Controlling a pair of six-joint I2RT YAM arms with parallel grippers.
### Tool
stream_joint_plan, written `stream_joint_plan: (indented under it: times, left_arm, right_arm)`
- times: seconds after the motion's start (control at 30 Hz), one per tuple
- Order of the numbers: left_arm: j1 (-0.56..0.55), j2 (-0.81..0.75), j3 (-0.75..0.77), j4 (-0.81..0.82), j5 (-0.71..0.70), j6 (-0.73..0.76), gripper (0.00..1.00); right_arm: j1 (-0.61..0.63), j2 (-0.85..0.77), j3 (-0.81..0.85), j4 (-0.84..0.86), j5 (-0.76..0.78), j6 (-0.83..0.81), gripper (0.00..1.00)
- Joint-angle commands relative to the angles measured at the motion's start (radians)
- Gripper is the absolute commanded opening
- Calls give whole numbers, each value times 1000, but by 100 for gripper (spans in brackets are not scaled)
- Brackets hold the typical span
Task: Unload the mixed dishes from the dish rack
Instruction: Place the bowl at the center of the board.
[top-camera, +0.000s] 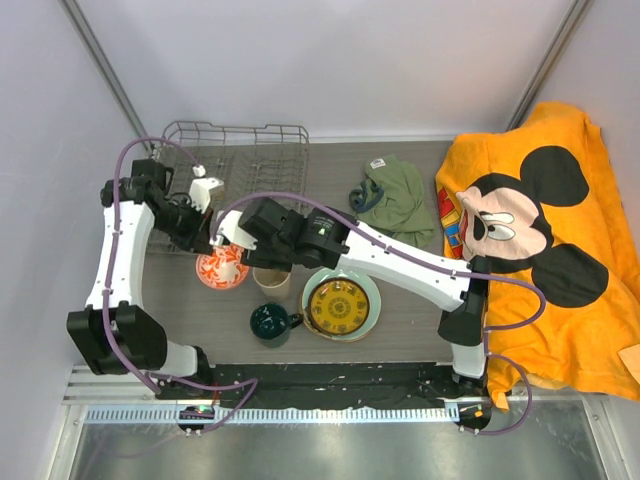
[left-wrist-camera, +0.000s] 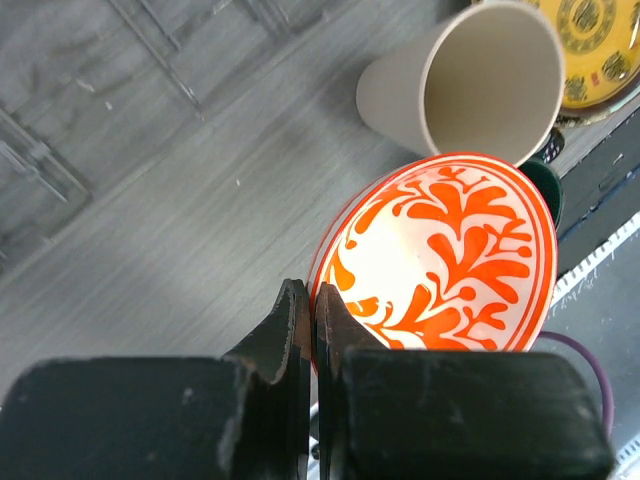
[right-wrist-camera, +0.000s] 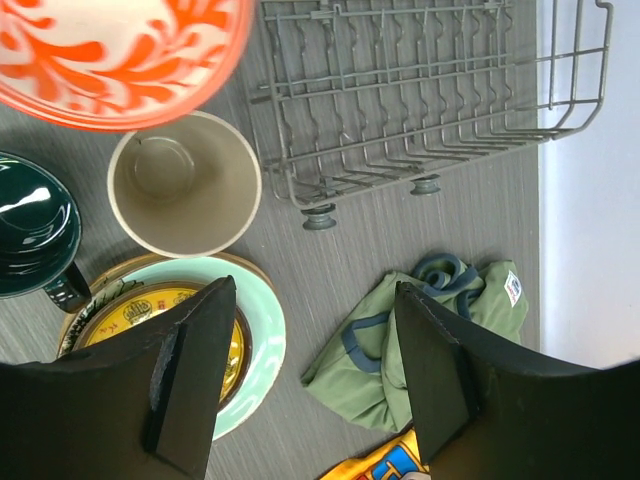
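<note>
My left gripper (left-wrist-camera: 311, 295) is shut on the rim of the small red-and-white patterned bowl (left-wrist-camera: 450, 260), held at the table's left (top-camera: 222, 268); I cannot tell whether the bowl touches the table. The beige cup (top-camera: 271, 278) stands upright right beside it. In front of the cup is the dark green mug (top-camera: 270, 323). The small yellow patterned plate (top-camera: 340, 305) lies stacked on the pale green plate (right-wrist-camera: 262, 340). My right gripper (right-wrist-camera: 312, 290) hangs open above the cup and plates, holding nothing. The grey wire dish rack (top-camera: 240, 155) stands at the back left.
An olive-green cloth garment (top-camera: 392, 200) lies crumpled right of the rack. A big orange cartoon-mouse towel (top-camera: 540, 230) covers the table's right side. Both grippers are close together near the bowl and cup.
</note>
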Motion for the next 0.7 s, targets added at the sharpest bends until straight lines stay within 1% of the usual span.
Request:
stream_joint_plan:
  times: [0.0,0.07,0.23,0.33,0.67]
  left_arm:
    - [37,-54,-65,-74,31,30,0]
    - [43,-71,-120,-43,23,24,0]
    - [45,-111,-274,112,-26,-14,0]
    - [45,-129,-342,181,-52,-34,0]
    - [49,-151,-470,332,-83,-59,0]
  right_arm:
    - [-10,-65,3,10,21,7,69]
    - [-15,-66,3,10,22,9,69]
    - [-31,-65,9,11,14,12,69]
    - [-34,-65,8,10,16,12,69]
    - [-44,-57,3,8,8,13,69]
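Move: The left hand holds the bowl by its rim; the bare table left of the cup and green mug, where it is heading, lies about 7 cm back, 2 cm to the right and some 16 cm below. The tan cup stands about 11 cm to that hand's right and 2 cm back, the mug 10 cm right and 11 cm back, both roughly 14 cm lower. From the right hand the bare spot is some 11 cm left, 7 cm back and 22 cm down. Down and back together at first, then almost straight down, the left hand lowers the bowl some 9 cm in all while drawing back about 4 cm, past the tan cup's left side towards the bare table beside the green mug. The closed fingers keep their pinch on the rim, and the wrist turns by only about 10 degrees, slowing near the end. ##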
